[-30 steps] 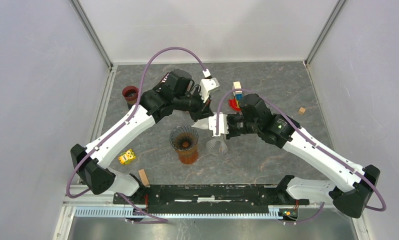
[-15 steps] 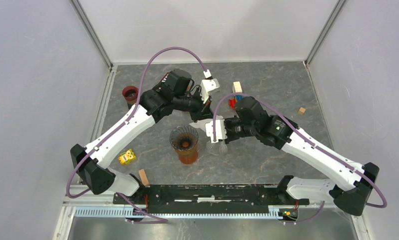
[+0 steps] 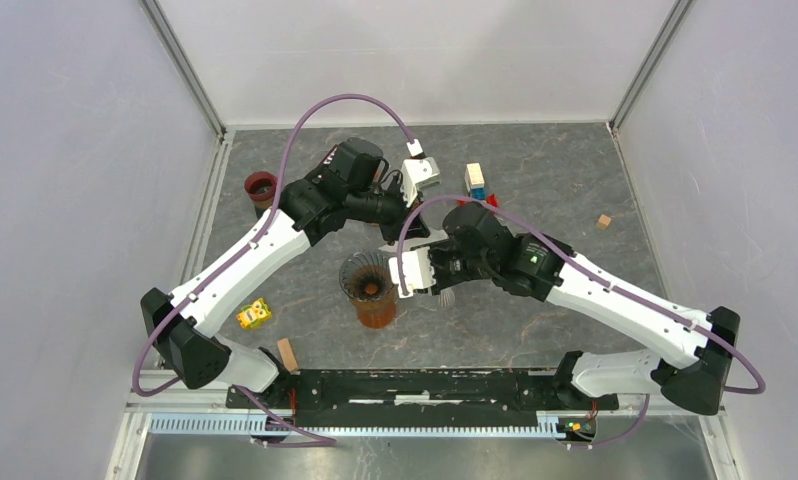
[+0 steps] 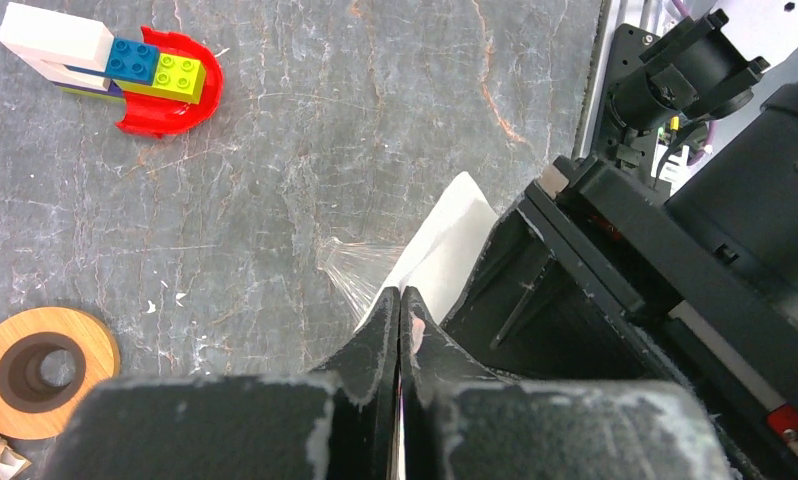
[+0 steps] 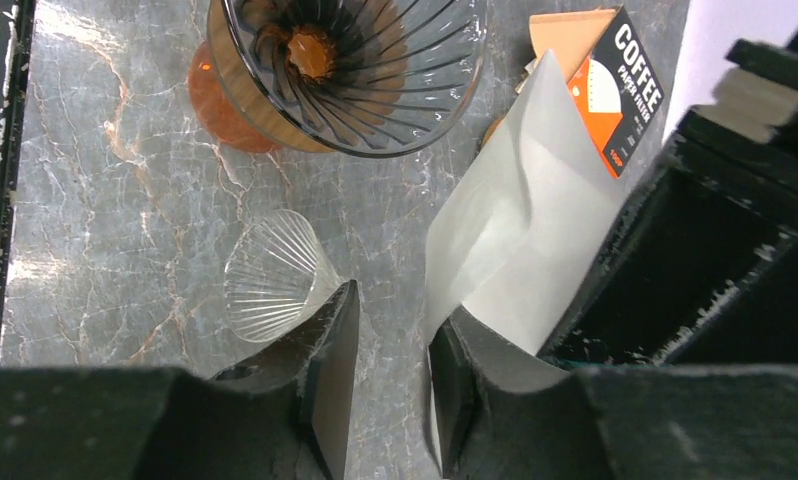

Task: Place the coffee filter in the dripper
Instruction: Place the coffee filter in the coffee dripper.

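A white coffee filter (image 4: 445, 250) hangs folded flat from my left gripper (image 4: 399, 300), whose jaws are shut on its edge. In the top view this filter (image 3: 393, 243) sits just right of and above the dripper (image 3: 368, 278), a dark ribbed glass cone on an orange-brown carafe (image 3: 377, 312). My right gripper (image 5: 390, 320) is open, and the filter (image 5: 515, 240) rests against the inner side of its right finger (image 5: 475, 370). The dripper (image 5: 355, 60) lies ahead and to the left of that gripper. From above, my right gripper (image 3: 422, 264) is close beside the left gripper (image 3: 407, 232).
A clear ribbed plastic cone (image 5: 270, 275) lies on the table by my right gripper's left finger. An orange coffee-filter box (image 5: 605, 80) is behind the filter. Also on the table are toy bricks (image 3: 473, 180), a brown cup (image 3: 260, 185), a yellow toy (image 3: 254, 314) and a wooden ring (image 4: 40, 370).
My right arm has moved left toward the dripper and its jaws have opened. The left arm has stayed where it was, still shut on the filter.
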{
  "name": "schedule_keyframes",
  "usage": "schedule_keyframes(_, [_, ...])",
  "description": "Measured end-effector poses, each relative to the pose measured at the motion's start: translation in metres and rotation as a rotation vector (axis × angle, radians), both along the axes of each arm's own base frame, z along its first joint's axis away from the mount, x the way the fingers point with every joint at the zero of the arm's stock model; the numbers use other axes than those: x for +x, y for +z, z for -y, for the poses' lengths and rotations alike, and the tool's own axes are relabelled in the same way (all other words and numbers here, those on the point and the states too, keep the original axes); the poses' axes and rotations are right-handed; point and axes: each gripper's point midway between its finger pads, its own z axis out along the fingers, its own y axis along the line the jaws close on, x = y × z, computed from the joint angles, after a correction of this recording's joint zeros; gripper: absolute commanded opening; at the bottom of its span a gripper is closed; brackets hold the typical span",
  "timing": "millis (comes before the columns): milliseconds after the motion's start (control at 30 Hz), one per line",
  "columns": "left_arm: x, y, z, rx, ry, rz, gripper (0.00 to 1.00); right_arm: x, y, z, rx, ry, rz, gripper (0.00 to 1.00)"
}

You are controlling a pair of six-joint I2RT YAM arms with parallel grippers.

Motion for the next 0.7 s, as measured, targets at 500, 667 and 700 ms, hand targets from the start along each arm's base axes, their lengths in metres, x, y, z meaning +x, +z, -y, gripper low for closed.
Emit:
schedule_keyframes(500, [0.003,-0.009,-0.008,0.056,-0.001,0.036,0.19,0.003,0.002,0.002,-0.005,-0.022,0.024,0.00])
schedule_keyframes(667, [0.002,-0.015,-0.009,0.088,-0.003,0.040,0.35,0.004,0.002,0.003,-0.008,-0.028,0.028,0.00])
schedule_keyframes(700, [0.002,-0.016,-0.009,0.093,-0.003,0.036,0.38,0.005,0.002,0.003,-0.010,-0.032,0.031,0.00])
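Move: The right hand's open fingers already straddle the coffee filter's near edge; its middle lies about 3 cm ahead, 1 cm left and 1 cm above. The dripper is some 8 cm to this hand's left, 3 cm back and 10 cm below, and the clear plastic cone 5 cm right, level fore and aft, 20 cm below. From the left hand, which still pinches the filter, the dripper lies about 11 cm left, 7 cm back and 14 cm below. The right fingers shut on the near edge of the coffee filter and pinch it, that hand otherwise staying put. Once they are nearly closed, the left hand opens its fingers by about a third and gives up its pinch, while it sinks some 1.5 cm and eases about 1 cm left towards the dripper with a slight tilt. ##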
